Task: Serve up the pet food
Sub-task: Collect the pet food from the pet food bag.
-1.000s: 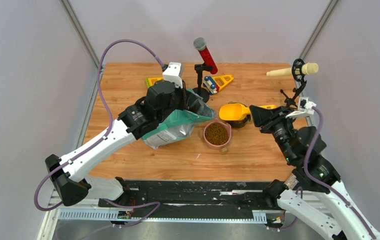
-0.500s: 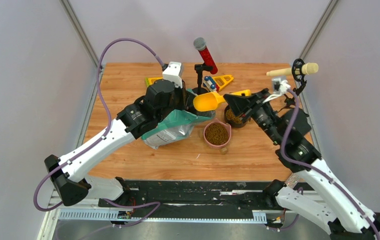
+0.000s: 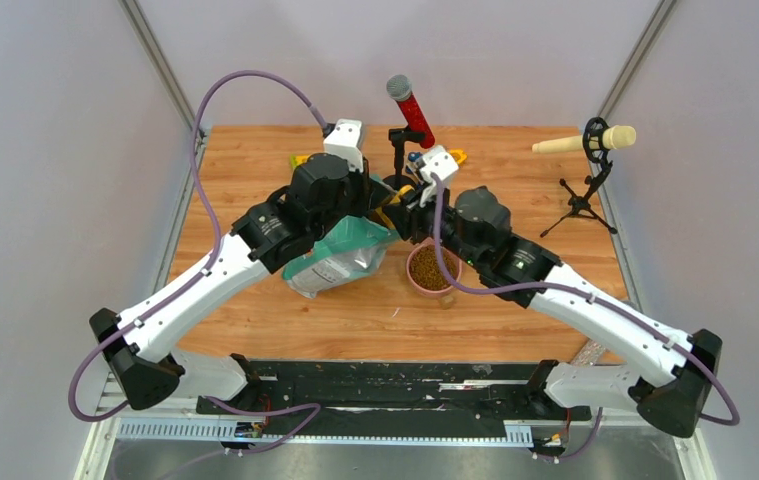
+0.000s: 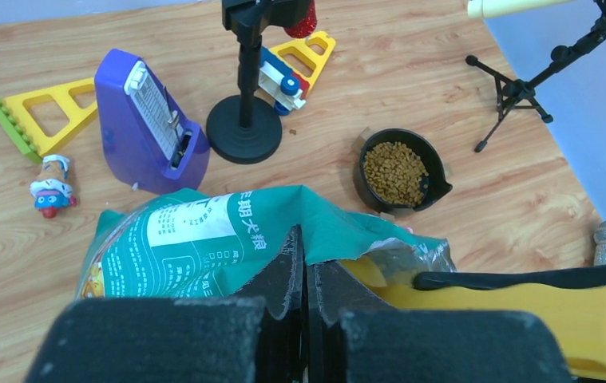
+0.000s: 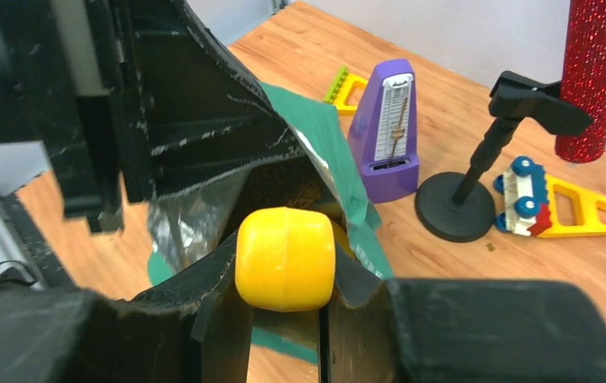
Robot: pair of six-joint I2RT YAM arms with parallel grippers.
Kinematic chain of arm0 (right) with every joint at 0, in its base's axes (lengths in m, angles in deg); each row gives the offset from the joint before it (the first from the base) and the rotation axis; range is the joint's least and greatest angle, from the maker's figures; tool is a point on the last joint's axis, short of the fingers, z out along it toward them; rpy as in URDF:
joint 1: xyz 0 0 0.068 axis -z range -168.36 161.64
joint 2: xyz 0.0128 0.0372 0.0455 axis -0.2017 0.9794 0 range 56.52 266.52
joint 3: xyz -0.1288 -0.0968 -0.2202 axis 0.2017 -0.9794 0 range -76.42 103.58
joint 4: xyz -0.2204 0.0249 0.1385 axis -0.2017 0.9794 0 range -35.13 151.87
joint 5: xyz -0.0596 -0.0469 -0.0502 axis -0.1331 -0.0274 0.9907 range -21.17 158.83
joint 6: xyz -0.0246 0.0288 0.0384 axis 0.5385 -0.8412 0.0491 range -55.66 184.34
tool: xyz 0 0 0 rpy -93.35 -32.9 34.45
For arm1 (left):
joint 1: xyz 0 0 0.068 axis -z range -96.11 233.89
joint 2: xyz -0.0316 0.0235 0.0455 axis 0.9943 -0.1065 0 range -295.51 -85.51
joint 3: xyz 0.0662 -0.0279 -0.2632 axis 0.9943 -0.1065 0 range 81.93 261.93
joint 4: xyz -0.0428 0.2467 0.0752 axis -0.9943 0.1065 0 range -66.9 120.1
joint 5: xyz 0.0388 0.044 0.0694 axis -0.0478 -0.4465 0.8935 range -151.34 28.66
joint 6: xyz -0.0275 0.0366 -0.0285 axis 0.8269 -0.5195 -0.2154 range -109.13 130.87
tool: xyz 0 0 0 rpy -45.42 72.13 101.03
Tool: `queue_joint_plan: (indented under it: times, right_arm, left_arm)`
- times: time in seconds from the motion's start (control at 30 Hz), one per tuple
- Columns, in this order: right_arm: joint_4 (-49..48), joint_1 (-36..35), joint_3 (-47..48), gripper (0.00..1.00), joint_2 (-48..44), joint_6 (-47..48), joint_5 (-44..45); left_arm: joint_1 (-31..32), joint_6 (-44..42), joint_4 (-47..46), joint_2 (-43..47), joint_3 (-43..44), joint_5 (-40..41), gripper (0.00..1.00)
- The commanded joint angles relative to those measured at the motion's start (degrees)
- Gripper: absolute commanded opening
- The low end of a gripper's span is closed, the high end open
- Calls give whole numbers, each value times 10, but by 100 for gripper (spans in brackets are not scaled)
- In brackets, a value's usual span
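Note:
The teal bag (image 3: 340, 255) lies on the table, and my left gripper (image 4: 306, 254) is shut on its torn top edge, holding the mouth up. My right gripper (image 5: 285, 257) is shut on the handle of the yellow scoop (image 5: 285, 259), whose front end reaches into the bag's mouth (image 4: 411, 259). The scoop's bowl is hidden inside the bag. Pet food fills a pink bowl (image 3: 433, 270) just right of the bag and a black bowl (image 4: 399, 169) beyond it. In the top view both grippers meet at the bag's mouth (image 3: 390, 208).
A purple metronome (image 4: 148, 124), a black microphone stand (image 4: 243, 136) with a red microphone (image 3: 410, 108), yellow triangle toys (image 4: 44, 116) and a small toy figure (image 4: 52, 187) stand behind the bag. A cream microphone on a tripod (image 3: 585, 145) is at the back right.
My right arm has swung left from over the black bowl, carrying the yellow scoop to the bag's mouth. The left gripper and the bag have stayed put.

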Motion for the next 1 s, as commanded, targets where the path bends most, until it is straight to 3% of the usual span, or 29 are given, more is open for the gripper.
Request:
queue_joint_plan:
  times: [0.0, 0.13, 0.4, 0.63, 0.77, 0.97]
  right_arm:
    - [14, -6, 44, 0, 54, 91, 152]
    - [15, -6, 29, 0, 83, 35, 167]
    - [2, 2, -24, 0, 106, -137, 108]
    - [-13, 52, -75, 0, 92, -369, 58]
    - [-69, 94, -138, 0, 58, -497, -8]
    - [-226, 124, -240, 0, 1, -623, -80]
  left_arm:
    - [-1, -1, -20, -6, 48, 11, 0]
    - [-1, -2, -22, -15, 53, 8, 0]
    - [-1, 0, -38, -18, 47, -8, 0]
    - [-1, 11, -45, -23, 48, -29, 0]
    - [3, 14, -47, -33, 56, -37, 0]
    - [5, 15, -49, -35, 58, -35, 0]
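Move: The food in the bag lies roughly 7 cm to the left of my right hand, about level with it fore and aft and some 15 cm below; the bag's mouth is right at these fingers. The pink bowl is 8 cm right and level, the black bowl 9 cm ahead and 16 right, both 30 lower. From my left hand, pinching the rim, the food lies about 4 cm back, 1 left and 16 down. I push the scoop down inside the bag with my right hand, sinking about 9 cm while going some 4 cm forward, then easing right and slightly back, and I roll that wrist about 50 degrees, clockwise seen from behind the hand. My closed left fingers keep pinching the rim and, mostly late on, draw it about 4 cm right and a little down. ##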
